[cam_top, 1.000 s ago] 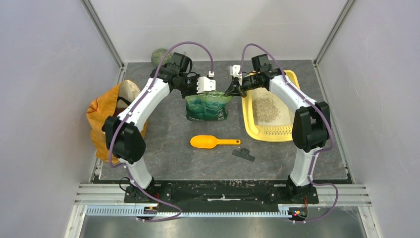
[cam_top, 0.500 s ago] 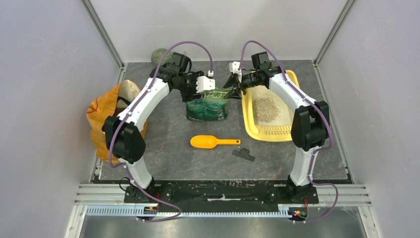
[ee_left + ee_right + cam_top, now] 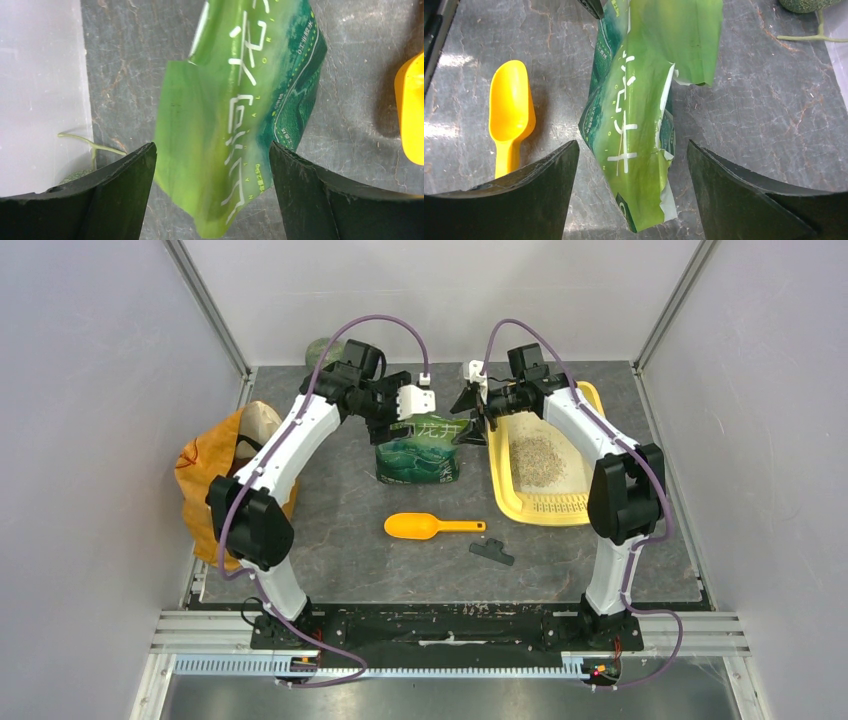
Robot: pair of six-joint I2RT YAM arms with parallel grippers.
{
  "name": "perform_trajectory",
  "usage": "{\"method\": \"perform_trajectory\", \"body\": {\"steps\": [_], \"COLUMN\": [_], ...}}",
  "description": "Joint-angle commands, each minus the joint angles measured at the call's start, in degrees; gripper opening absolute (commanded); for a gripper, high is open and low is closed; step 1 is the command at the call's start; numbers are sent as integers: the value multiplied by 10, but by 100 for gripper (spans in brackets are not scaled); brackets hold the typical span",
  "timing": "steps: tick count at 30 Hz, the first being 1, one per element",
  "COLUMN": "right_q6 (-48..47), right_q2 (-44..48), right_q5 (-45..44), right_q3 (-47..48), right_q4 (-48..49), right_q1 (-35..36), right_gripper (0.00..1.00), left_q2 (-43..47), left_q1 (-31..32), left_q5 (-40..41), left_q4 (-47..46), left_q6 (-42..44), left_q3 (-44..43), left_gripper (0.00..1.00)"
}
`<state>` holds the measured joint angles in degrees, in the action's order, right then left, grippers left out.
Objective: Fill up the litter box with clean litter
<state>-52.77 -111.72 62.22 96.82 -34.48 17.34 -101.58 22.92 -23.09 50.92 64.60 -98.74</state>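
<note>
The yellow litter box [image 3: 523,506] lies at the right of the table, with a pile of grey-beige clean litter [image 3: 537,455] in its basin. A green printed pouch [image 3: 420,455] stands left of it. My left gripper [image 3: 400,418] hovers open over the pouch's top left corner. My right gripper [image 3: 472,412] hovers open over the top right corner. In the left wrist view the pouch [image 3: 235,100] hangs between the spread jaws of the left gripper [image 3: 211,147], touching neither. The right wrist view likewise shows the pouch [image 3: 639,125] loose inside the right gripper [image 3: 631,145].
An orange scoop [image 3: 425,527] and a small black clip [image 3: 491,553] lie in front of the pouch. An orange-yellow bag [image 3: 205,480] slumps at the left edge. A green round fruit [image 3: 320,348] sits at the back left corner. Walls close in three sides.
Both grippers went from shut on the pouch's top corners to open, letting it go. They drew slightly up and back, and the pouch's top has straightened.
</note>
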Motion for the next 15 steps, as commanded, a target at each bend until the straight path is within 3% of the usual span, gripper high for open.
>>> {"method": "perform_trajectory", "body": {"steps": [1, 6, 10, 15], "right_q6": [96, 267, 368, 457], "right_q2": [37, 85, 125, 192], "right_q5": [20, 15, -2, -40], "right_q3": [27, 15, 7, -20], "right_q4": [48, 134, 150, 136], "right_q1": [-10, -43, -77, -128], "right_gripper": [87, 88, 89, 89], "left_q2": [41, 68, 85, 54], "left_q1": [5, 25, 69, 142], "left_q5": [-27, -26, -33, -82], "left_q4": [-23, -31, 1, 64], "left_q6": [-79, -163, -185, -202], "left_q3": [-50, -84, -80, -80], "left_gripper": [89, 90, 90, 80]}}
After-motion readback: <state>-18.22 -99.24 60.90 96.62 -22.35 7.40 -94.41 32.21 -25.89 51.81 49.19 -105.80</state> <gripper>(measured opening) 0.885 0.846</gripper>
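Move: The green litter bag, just released, stands between the open hands: its middle is about 4 cm to the right of the left hand and 10 cm below it. From the right hand it is some 7 cm left and 10 cm down. The litter box's middle lies about 20 cm right of the right hand and 2 cm farther out. The yellow scoop is 15 cm back and 4 cm left of that hand, the black clip 21 cm back and 8 cm right, all near table height. Upward and away from the bag's top go both hands, empty and still wide open. The right rises some 12 cm while swinging about 7 cm right to the litter box's side, turning clockwise about 20 degrees. The left climbs steeply first, then sweeps back and right across above the bag, about 6 cm each way, gaining 10 cm in height as its left side dips. ##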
